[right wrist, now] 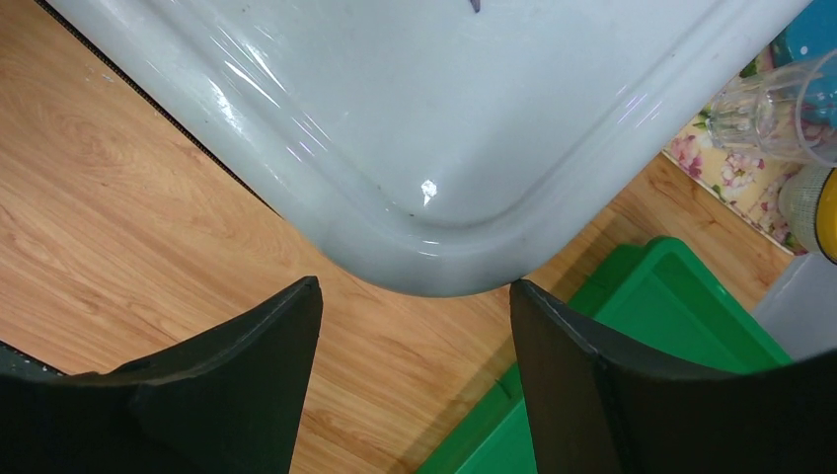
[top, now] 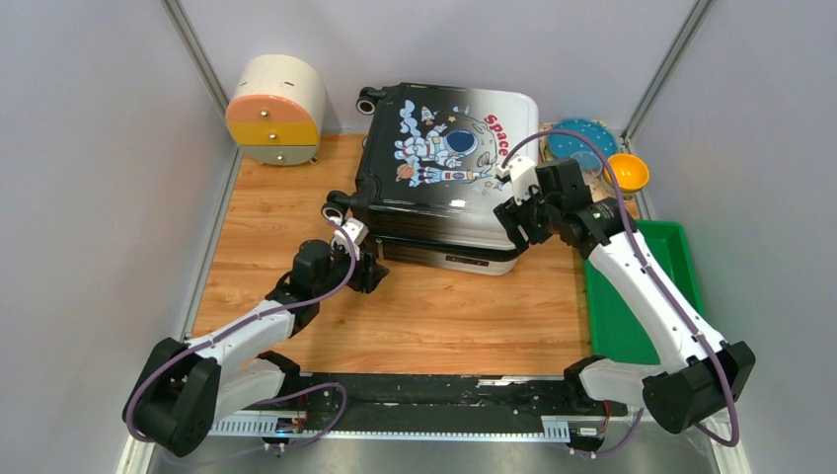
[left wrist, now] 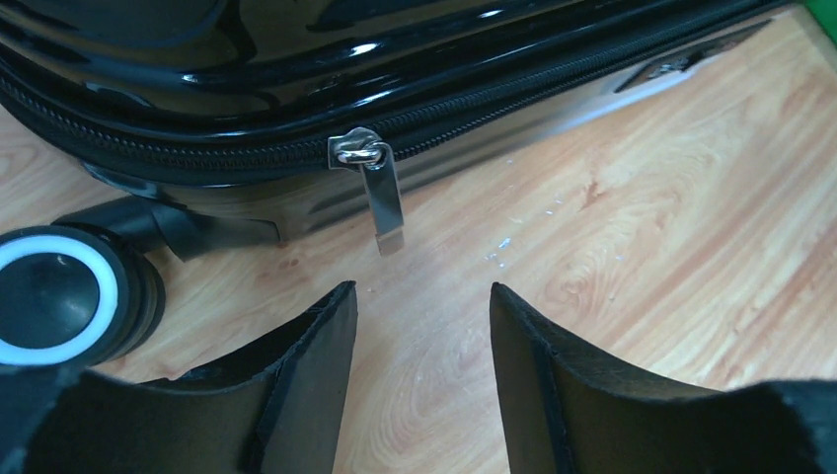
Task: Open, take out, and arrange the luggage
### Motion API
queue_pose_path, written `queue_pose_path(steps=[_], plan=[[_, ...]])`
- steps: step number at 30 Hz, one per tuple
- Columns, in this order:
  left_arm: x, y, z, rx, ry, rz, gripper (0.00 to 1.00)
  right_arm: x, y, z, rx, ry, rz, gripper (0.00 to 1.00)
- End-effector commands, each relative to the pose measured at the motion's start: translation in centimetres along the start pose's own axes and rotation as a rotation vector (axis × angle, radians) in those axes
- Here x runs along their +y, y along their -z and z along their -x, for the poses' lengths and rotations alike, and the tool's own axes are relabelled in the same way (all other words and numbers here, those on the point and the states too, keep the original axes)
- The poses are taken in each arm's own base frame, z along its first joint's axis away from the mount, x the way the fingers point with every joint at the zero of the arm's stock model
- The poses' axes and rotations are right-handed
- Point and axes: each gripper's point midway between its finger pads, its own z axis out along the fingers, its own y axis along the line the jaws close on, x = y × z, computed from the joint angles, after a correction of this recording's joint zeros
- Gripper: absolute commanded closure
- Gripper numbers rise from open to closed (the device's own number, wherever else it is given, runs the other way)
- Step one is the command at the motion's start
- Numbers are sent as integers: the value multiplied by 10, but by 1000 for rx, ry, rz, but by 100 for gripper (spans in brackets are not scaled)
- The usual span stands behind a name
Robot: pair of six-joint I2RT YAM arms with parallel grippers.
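The luggage (top: 449, 168) lies flat on the wooden table with its astronaut side up and its lid down. My left gripper (top: 373, 272) is low at the case's near left corner, beside a black wheel (left wrist: 59, 296). In the left wrist view it (left wrist: 422, 296) stands open and empty, just short of the silver zipper pull (left wrist: 380, 197) that hangs from the black zipper. My right gripper (top: 515, 222) is at the near right corner. It (right wrist: 415, 291) is open, its fingertips on either side of the rounded white corner (right wrist: 434, 148) and slightly before it, nothing clamped.
A round cream box with orange and yellow drawers (top: 276, 109) stands at the back left. A green tray (top: 646, 286) lies along the right edge. Behind the tray are a blue plate (top: 582, 138), an orange bowl (top: 627, 173) and a clear glass (right wrist: 780, 109). Grey walls close in on both sides.
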Motion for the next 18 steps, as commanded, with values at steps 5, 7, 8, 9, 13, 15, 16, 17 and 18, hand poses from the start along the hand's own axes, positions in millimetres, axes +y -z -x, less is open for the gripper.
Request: queue_pose_path(steps=[5,7,8,9,13,15,16,17,18], plan=[[26,-23,31,-76,73,207,43,2,11,83,-275,145,-92,27],[25,-26,38,-102,77,205,43,8,12,86,-287,171,-92,27],[25,-27,39,-108,89,202,43,9,12,87,-291,183,-96,26],[24,-28,41,-113,90,198,43,13,12,86,-292,196,-93,26],[19,-32,45,-130,87,183,46,17,11,87,-305,242,-104,25],[19,-34,44,-129,84,185,52,20,12,90,-314,255,-102,25],[19,-35,45,-131,84,184,56,20,14,91,-318,256,-99,25],[19,-35,45,-131,85,187,60,20,12,89,-311,257,-100,25],[20,-35,44,-129,88,192,75,19,11,88,-306,262,-106,25]])
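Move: The suitcase's zipper pull lies about 5 cm ahead of the left hand, hardly to either side and nearly level in height. The near wheel stands some 11 cm ahead and 7 cm left of that hand; the suitcase lock is roughly 4 cm ahead and 17 cm right. From the right hand, the pull is about 28 cm left, 2 cm ahead and 12 cm lower. Left hand eases about 4 cm forward, turning some 10 degrees counter-clockwise, fingers closing partway around the zipper pull. ##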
